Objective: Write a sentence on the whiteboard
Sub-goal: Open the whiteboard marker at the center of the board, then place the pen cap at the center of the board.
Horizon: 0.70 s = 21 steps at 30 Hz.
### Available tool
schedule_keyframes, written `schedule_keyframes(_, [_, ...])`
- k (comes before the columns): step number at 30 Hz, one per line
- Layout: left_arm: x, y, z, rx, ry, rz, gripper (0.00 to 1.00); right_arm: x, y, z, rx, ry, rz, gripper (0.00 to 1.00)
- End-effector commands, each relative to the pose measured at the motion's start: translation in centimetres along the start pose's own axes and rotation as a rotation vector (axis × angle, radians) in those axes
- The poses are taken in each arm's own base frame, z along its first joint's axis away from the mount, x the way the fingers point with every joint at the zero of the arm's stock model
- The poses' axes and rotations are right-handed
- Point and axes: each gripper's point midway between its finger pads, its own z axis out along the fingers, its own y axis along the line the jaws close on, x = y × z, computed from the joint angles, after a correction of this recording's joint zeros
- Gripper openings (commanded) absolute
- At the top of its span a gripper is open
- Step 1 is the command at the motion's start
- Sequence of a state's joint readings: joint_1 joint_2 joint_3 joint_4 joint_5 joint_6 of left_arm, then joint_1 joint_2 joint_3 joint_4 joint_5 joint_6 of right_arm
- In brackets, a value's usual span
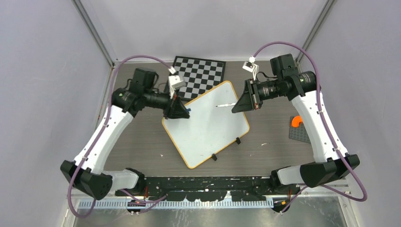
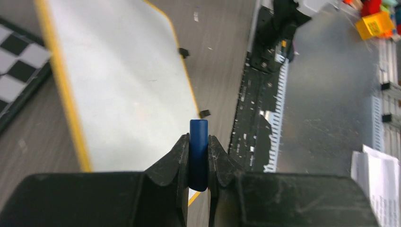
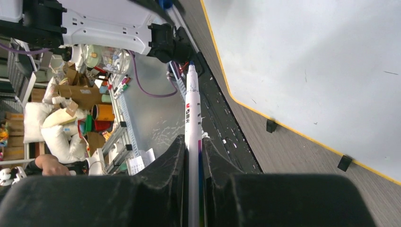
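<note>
The whiteboard, white with an orange rim and two black clips, lies tilted on the table between both arms. My right gripper hovers over its upper right part, shut on a white marker whose tip points left. In the right wrist view the marker runs straight out from between the fingers, with the whiteboard to its right. My left gripper is at the board's left corner, shut on a blue marker cap above the whiteboard.
A black-and-white chessboard lies behind the board, touching its far edge. A grey plate with an orange piece sits at the right. A black rail runs along the near edge, and grey walls close in both sides.
</note>
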<state>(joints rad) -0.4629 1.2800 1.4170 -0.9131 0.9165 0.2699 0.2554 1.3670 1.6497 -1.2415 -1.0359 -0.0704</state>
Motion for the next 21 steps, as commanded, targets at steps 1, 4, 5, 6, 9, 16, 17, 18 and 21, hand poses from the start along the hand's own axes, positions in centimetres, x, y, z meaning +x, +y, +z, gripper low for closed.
schedule_keyframes(1, [-2.2, 2.5, -4.3, -0.171, -0.139, -0.011, 0.00, 0.2, 1.3, -0.7, -0.015, -0.032, -0.054, 0.00])
schedule_keyframes(4, [-2.3, 5.6, -6.9, -0.336, -0.196, -0.096, 0.00, 0.0, 0.9, -0.5, -0.002, -0.055, -0.052, 0.00])
schedule_keyframes(5, [-1.9, 6.6, -7.6, -0.390, -0.200, -0.124, 0.00, -0.1, 0.6, -0.3, 0.001, -0.064, -0.059, 0.00])
schedule_keyframes(6, [-1.5, 7.5, -8.4, -0.443, -0.200, -0.147, 0.00, -0.2, 0.4, -0.2, 0.008, -0.073, -0.055, 0.00])
schedule_keyframes(9, [0.5, 10.2, -11.3, -0.592, -0.196, -0.247, 0.00, -0.4, -0.3, -0.1, 0.035, -0.093, -0.051, 0.00])
schedule_keyframes(16, [10.2, 16.2, -18.1, -0.848, -0.034, -0.510, 0.00, -0.5, -2.3, 0.2, 0.102, -0.098, -0.043, 0.00])
schedule_keyframes(17, [11.8, 16.8, -18.5, -0.870, 0.010, -0.537, 0.00, -0.4, -2.5, 0.2, 0.104, -0.099, -0.045, 0.00])
schedule_keyframes(18, [13.5, 17.2, -18.6, -0.877, 0.042, -0.567, 0.00, -0.3, -2.5, 0.3, 0.108, -0.100, -0.049, 0.00])
schedule_keyframes(21, [18.0, 18.0, -18.0, -0.875, 0.142, -0.632, 0.00, 0.1, -2.5, 0.3, 0.101, -0.096, -0.056, 0.00])
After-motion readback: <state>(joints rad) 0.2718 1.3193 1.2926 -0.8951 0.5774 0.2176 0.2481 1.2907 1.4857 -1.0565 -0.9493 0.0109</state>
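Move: The left hand, already gripping the blue cap, is bound for bare table left of the whiteboard, about 13 cm ahead, 23 to its left and 27 below; the whiteboard's middle lies some 14 ahead, 7 right and 27 below, and the bared marker about 15 right, nearly level. For the right hand, holding that marker, the whiteboard's middle is about 14 cm ahead, 12 left and 31 below, with the chessboard roughly 40 ahead, 18 left and 32 below. The left hand sweeps the cap quickly away from the marker and the whiteboard, about 24 cm to the left and 12 forward, rising a touch before it dips to some 8 cm lower over the bare table, while it swings about 55 degrees counter-clockwise and keeps its pinch. The right hand keeps hold of the uncapped marker, tip still to the left, and eases down towards the whiteboard by 2 to 3 cm with a slight forward creep, without reaching the surface. ##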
